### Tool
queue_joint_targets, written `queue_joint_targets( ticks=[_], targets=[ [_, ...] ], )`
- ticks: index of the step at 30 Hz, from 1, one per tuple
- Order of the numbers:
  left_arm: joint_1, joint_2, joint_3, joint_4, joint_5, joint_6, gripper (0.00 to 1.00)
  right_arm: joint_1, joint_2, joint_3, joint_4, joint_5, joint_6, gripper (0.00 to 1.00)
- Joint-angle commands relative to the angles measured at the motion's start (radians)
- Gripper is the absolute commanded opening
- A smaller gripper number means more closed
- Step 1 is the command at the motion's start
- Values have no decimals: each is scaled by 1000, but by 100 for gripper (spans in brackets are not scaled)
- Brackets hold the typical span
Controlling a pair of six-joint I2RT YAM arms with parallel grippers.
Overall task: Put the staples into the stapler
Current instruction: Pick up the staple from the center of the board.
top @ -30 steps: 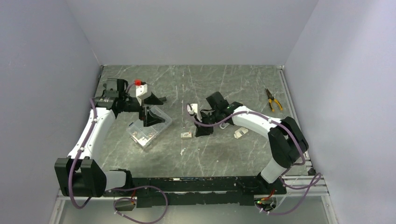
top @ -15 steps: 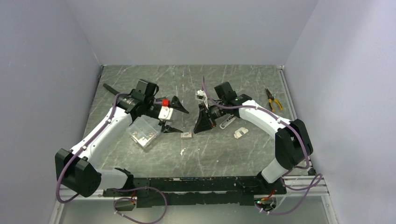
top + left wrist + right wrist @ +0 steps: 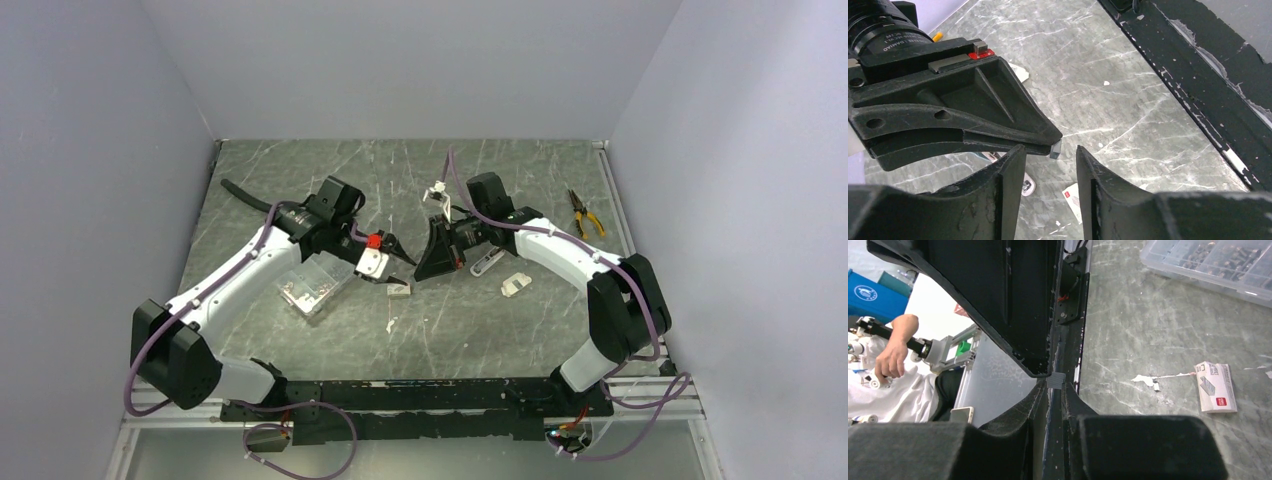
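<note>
The staples, a tiny white box with a red mark (image 3: pixel 399 290), lie flat on the marble table, also seen in the left wrist view (image 3: pixel 1073 196) and the right wrist view (image 3: pixel 1215 387). A white stapler (image 3: pixel 488 262) lies just right of my right gripper, and a second white one (image 3: pixel 516 285) sits beyond it. My right gripper (image 3: pixel 428 268) (image 3: pixel 1055 386) is shut on a small grey strip (image 3: pixel 1055 380) that sticks out of its tips. My left gripper (image 3: pixel 398 262) (image 3: pixel 1049 149) is open, tip to tip with the right one. The grey strip (image 3: pixel 1055 149) sits just beyond its fingertips.
A clear plastic compartment case (image 3: pixel 312 283) with small parts lies under the left forearm, also in the right wrist view (image 3: pixel 1218 265). Yellow-handled pliers (image 3: pixel 585 213) lie at the far right. A black strap (image 3: pixel 245 192) lies at the far left. White scraps (image 3: pixel 1153 380) dot the table.
My left arm swung from above the clear case to the table's middle, meeting the right gripper, and its jaws narrowed. The right gripper rose and tilted, keeping the grey strip.
</note>
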Motion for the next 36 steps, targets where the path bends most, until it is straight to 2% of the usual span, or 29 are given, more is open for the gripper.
queue_joint_targets(
  ticks=[1,9,27,36],
  targets=[
    [-11,16,9,12,0,73,44,-6,-29,1,97,-53,54,2],
    [-15,14,-9,31,-26,82,39,-14,-18,-15,149,-67,105,1],
    [-17,20,-14,55,-46,64,28,-16,-18,-14,138,-63,95,0],
    [-20,23,-16,53,-38,66,27,-17,-13,-14,145,-63,102,0]
  ],
)
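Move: My right fingers already hold the staple strip up in the air, its middle about 1 cm to the left of that hand's point. From my left hand it lies some 2 cm to the right and 1 cm lower, level fore and aft. The staple box is on the table about 3 cm left of my left hand, 2 cm farther out and 19 cm below. The teal stapler stands some 10 cm ahead of that hand, 5 cm to its right and 18 cm below. I narrow my left fingers around the free end of the staple strip, from half open to about a quarter, while easing that hand some 1 cm forward and 1 cm down, with barely any wrist turn. My right hand keeps the strip pinched, rises just under 1 cm early on and then holds still; my left fingers do not yet grip. ##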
